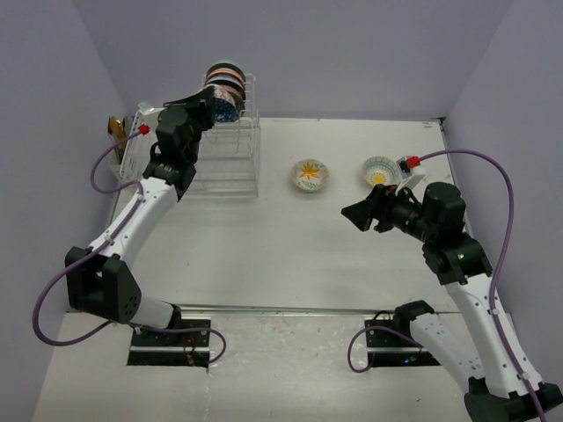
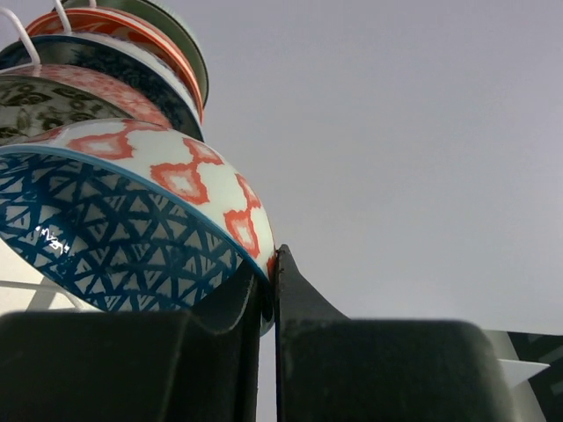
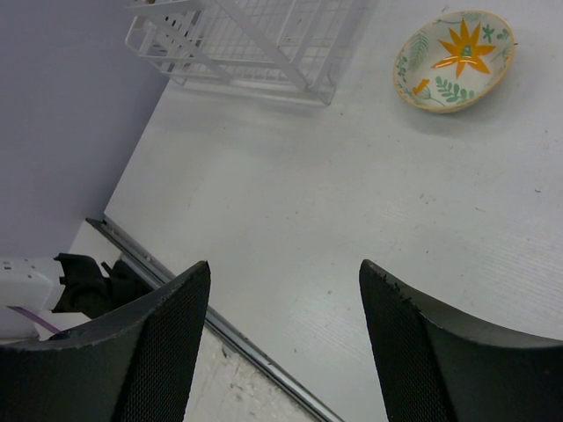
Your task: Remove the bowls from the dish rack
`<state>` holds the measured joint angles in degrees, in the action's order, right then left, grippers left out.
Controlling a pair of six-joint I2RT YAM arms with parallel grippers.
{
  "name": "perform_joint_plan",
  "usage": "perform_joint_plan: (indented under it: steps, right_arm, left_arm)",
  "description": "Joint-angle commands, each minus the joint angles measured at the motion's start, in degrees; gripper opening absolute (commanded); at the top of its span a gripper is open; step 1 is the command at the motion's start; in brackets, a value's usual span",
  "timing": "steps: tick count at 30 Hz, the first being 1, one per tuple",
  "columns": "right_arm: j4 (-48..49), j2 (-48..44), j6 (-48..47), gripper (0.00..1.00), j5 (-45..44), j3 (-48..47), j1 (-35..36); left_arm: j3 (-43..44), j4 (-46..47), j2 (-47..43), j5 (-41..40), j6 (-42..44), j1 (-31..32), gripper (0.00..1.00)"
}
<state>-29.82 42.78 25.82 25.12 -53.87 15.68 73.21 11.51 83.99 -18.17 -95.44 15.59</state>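
The white wire dish rack (image 1: 230,158) stands at the back left, with several bowls (image 1: 226,81) on edge in its tall slotted tower. My left gripper (image 1: 216,107) is up at the tower. In the left wrist view it (image 2: 271,274) is shut on the rim of the nearest bowl (image 2: 132,229), blue triangles inside and red patches outside. The other bowls (image 2: 123,40) stand behind it. My right gripper (image 1: 356,214) hovers open and empty over mid-table; its wrist view sees the rack (image 3: 255,44).
Two bowls lie on the table right of the rack: an orange-flower bowl (image 1: 310,175) (image 3: 453,60) and a second patterned bowl (image 1: 380,170) by my right wrist. A small golden-brown object (image 1: 115,127) sits at the rack's left end. Walls enclose the table.
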Motion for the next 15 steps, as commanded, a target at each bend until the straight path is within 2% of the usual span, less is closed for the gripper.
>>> perform_joint_plan:
  steps: [1, 6, 10, 12, 13, 14, 15]
  right_arm:
    - [0.21, 0.28, -1.21, 0.70, 1.50, -1.24, -0.04]
    - [0.03, 0.63, -1.30, 0.70, 1.86, -1.77, -0.04]
    - [-0.23, 0.98, -0.86, 0.70, 1.86, -2.56, -0.04]
    - [-0.32, 1.16, -0.25, 0.70, 1.51, -3.61, -0.04]
    - [-1.28, 1.33, 0.01, 0.70, 0.81, -4.22, -0.04]
    - [-2.16, 1.51, 0.54, 0.70, -2.07, -5.80, -0.04]
    - [-2.78, 1.95, 0.63, 0.70, -3.49, -6.68, -0.04]
  left_arm:
    - [-1.84, 7.21, -5.32, 0.16, -0.54, -0.39, 0.00]
    - [-5.35, 7.83, -9.45, 1.38, -0.10, -0.39, 0.00]
    - [-7.64, 10.27, -11.21, 6.12, 5.68, -0.30, 0.00]
    - [-3.80, 9.86, -9.73, 11.47, 12.43, 0.40, 0.00]
    - [-0.91, 5.06, -8.76, 15.84, 20.39, 1.45, 0.00]
    - [2.26, 1.88, -6.75, 16.67, 25.34, 5.28, 0.00]
    - [7.42, -0.41, -5.95, 16.42, 35.13, 7.76, 0.00]
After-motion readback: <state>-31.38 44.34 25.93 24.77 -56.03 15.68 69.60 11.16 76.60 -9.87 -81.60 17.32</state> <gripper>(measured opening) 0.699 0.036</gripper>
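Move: The left gripper already holds the blue bowl by its rim; the open right gripper, to which it is being taken, lies about 36 cm to the right, 27 cm back and some 9 cm lower. The nearest bowl still racked, the grey bowl, is about 8 cm ahead, 3 cm right and 8 cm below; the orange-flower bowl is on the table, 28 cm right, 7 cm ahead, 37 cm down. From the right gripper, the blue bowl is roughly 27 cm ahead, 31 cm left and 6 cm up. Draw the left gripper back about 4.5 cm, rising slightly at first, so the pinched blue bowl comes away from the row in the rack; then, as the backward pull eases off, swing it some 3 cm right towards the right gripper. With that swing, roll the hand about 15 degrees, left side up, and turn it slightly clockwise, keeping the fingers shut on the rim. ##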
